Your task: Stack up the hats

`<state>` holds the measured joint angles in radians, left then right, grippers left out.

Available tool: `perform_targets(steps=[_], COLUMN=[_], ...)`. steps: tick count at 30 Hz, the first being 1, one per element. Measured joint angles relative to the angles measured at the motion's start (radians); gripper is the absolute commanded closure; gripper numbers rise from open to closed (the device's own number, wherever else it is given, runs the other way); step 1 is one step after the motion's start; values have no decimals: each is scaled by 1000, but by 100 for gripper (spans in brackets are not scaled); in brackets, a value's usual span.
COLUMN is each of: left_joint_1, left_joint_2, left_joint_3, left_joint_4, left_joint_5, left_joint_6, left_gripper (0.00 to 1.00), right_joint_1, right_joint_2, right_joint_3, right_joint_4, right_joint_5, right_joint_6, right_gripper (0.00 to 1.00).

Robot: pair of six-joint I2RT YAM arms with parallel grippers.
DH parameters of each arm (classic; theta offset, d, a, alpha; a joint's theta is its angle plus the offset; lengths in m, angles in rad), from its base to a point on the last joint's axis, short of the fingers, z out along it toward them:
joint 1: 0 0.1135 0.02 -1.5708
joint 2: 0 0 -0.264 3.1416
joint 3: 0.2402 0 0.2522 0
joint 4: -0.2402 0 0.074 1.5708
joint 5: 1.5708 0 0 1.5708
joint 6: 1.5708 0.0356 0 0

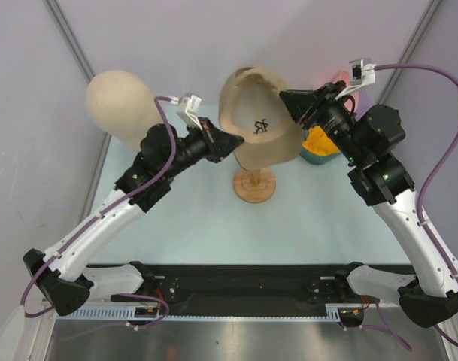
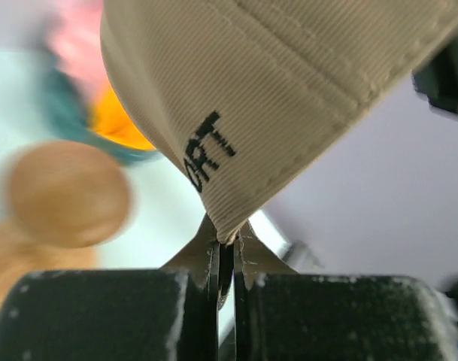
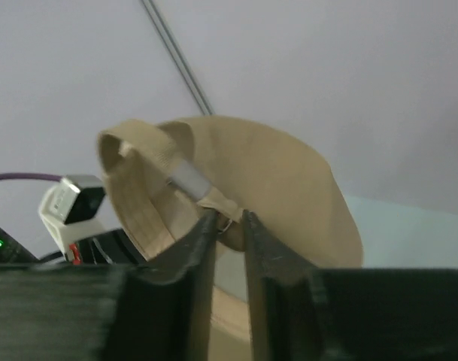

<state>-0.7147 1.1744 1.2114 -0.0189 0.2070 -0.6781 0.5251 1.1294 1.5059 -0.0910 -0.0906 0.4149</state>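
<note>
A tan cloth hat (image 1: 255,113) with black stitched letters hangs above the wooden stand (image 1: 254,184), stretched between my two grippers. My left gripper (image 1: 232,141) is shut on the hat's lower left edge; in the left wrist view the cloth (image 2: 289,90) is pinched at the fingertips of that gripper (image 2: 227,237). My right gripper (image 1: 285,98) is at the hat's right rim. In the right wrist view its jaws (image 3: 227,218) stand slightly apart, with the strap and buckle of the hat (image 3: 274,180) between the tips. A yellow-orange hat (image 1: 316,141) lies behind my right arm.
A cream hat sits at the back left, close to my left arm. A teal tub (image 1: 315,156) sits at the right under the yellow-orange hat, with something pink (image 1: 338,75) behind it. Metal frame posts run along both back corners.
</note>
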Motion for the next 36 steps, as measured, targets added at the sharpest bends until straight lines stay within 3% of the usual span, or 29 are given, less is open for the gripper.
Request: perform_targets(steps=[3,6,13,17,20,24,27,31,36], left_joint_1=[1,5,20,22,23,25,40,73,72], left_joint_2=[9,58,222,279,258,207,267,301,282], left_joint_3=[168,380,863,1010,929,639,636,655,711], left_joint_4=[-245,-469,-816,-875,-731,-120,107,285,351], left_joint_5=[-148,-307,-700,-970,-1180,-1344,-1369,-1382,-1388], left_joint_6=[135,252,505,714,991,1639,1915,2137,2211], left_gripper=[100,100,100,100,100,100,100,100,100], right_joint_1=[0,0,0,-8,-33,-78,-107,-139,-163], right_joint_2=[-3,-12,-85,-160,-207,-234,-231,-230,-233], right_joint_3=[-48,-101,-218,-251,-263,-287,-307,-333,-344], right_joint_4=[1,-3,-25,-54,-65,-64,-61,-62,-60], right_joint_5=[1,3,15,36,46,43,25,-5,-38], right_joint_6=[-3,2,0,-7,-9,-7,1,20,27], right_gripper=[24,14,12,12,12,12,13,13,13])
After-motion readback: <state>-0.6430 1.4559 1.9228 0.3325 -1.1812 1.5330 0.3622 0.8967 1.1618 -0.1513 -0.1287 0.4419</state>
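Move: Some 25 cm to the left of the left hand, about 7 cm farther forward and some 5 cm lower, is the cream head on its dark stand; the wooden head is about 8 cm to this hand's right, 3 cm ahead and 20 cm below. From the right hand the khaki cap's middle is roughly 5 cm left, 2 cm ahead and 5 cm below, and the cream head about 35 cm left, 3 cm ahead and 18 cm down. Keeping its pinch on the khaki cap's edge, the left hand sweeps some 30 cm left and 20 cm up, slightly forward, to high over the cream head, rolling and swinging counter-clockwise until its fingers point forward-left instead of forward-right. The right fingers, already parting, open wide and let go of the cap as that hand sinks about 8 cm; it then draws right and a little lower. ##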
